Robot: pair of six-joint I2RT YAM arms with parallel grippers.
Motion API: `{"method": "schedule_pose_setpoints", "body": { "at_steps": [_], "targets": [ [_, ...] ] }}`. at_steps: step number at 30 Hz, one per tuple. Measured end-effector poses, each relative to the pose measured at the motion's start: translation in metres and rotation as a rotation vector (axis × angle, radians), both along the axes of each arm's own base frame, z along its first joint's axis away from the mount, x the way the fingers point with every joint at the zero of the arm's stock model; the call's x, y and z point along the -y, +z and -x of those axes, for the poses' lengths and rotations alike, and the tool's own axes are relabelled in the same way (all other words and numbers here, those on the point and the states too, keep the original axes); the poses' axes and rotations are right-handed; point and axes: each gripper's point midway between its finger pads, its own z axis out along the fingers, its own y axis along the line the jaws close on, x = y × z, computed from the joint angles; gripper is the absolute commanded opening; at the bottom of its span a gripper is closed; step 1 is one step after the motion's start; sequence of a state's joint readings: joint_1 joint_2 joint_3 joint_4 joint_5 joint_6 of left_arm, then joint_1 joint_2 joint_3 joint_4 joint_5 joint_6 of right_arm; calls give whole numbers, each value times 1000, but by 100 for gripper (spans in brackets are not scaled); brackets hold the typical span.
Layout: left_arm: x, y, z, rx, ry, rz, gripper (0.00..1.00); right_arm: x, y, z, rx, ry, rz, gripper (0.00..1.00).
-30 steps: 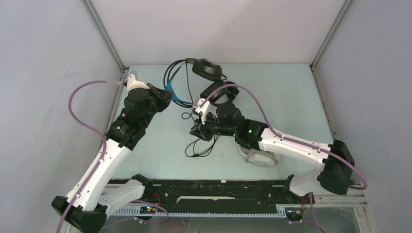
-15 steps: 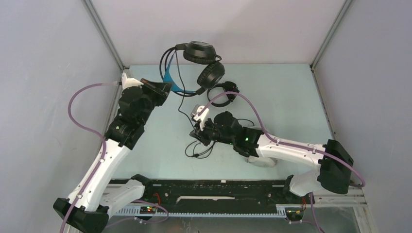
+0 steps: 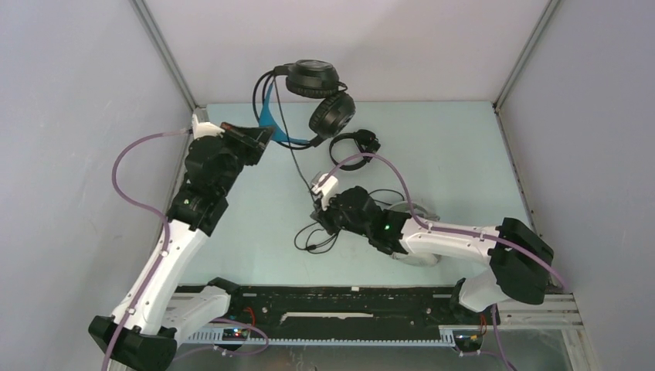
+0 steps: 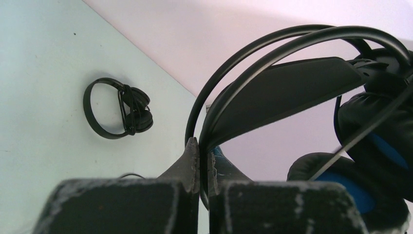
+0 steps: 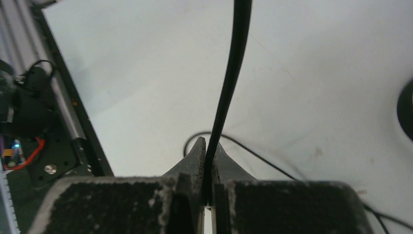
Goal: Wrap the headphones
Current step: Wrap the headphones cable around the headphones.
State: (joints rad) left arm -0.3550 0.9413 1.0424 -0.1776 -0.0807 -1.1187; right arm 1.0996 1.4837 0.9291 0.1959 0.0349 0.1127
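Note:
My left gripper [image 3: 261, 136] is shut on the headband [image 4: 282, 83] of the bulky black headphones [image 3: 313, 79], which have blue lining and hang in the air at the back of the table. Their black cable [image 3: 297, 166] runs down to my right gripper [image 3: 318, 207], which is shut on it [image 5: 229, 87]; the slack lies in loops [image 3: 313, 236] on the table. The small thin black headphones [image 3: 351, 147] lie flat behind the right arm, also seen in the left wrist view [image 4: 117, 109]. The white headphones [image 3: 417, 259] are mostly hidden under the right arm.
The pale table [image 3: 448, 154] is boxed in by grey walls at the left, back and right. A black rail [image 3: 347, 297] with wiring runs along the near edge between the arm bases.
The left gripper has raised the bulky black headphones higher and farther back. The right gripper has shut on their cable and moved down, pulling the cable straighter.

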Motion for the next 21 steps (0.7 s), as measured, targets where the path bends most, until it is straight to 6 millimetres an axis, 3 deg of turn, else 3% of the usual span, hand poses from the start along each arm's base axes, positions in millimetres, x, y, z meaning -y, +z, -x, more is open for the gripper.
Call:
{"method": "schedule_pose_setpoints", "body": {
  "at_steps": [4,11,21],
  "targets": [
    [-10,-2,-3,-13,8,6,0,29,-19,-19,-40,-92,7,0],
    [-5,-4,1,-24,-46,9,0,67,-7,-44,-56,-210,-93,0],
    [-9,-15,3,-46,-80,-41,0,82,-3,-52,-64,-236,-135,0]
  ]
}}
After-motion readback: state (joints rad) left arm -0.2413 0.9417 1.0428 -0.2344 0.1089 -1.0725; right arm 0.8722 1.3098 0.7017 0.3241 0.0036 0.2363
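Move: The right gripper, already pinching the cable, has the ear cups of the blue-and-black headphones about 6 cm ahead, 2 cm to its right and some 26 cm above. Below it, the loose cable end lies on the table 4 cm back and about 15 cm down; the small black headphones lie roughly 25 cm ahead, 12 cm right. From the left gripper, which holds the headband, the ear cups are level ahead, about 10 cm right and 8 cm up. Keep the cable pinched in the right gripper and swing it to the right about 8 cm and forward about 5 cm, underneath the ear cups, dipping 2 cm early and coming back up, slowing towards the end. Let that wrist turn some 15 degrees clockwise. Keep the left gripper shut on the headband, letting it sink slightly and turn a little clockwise. ##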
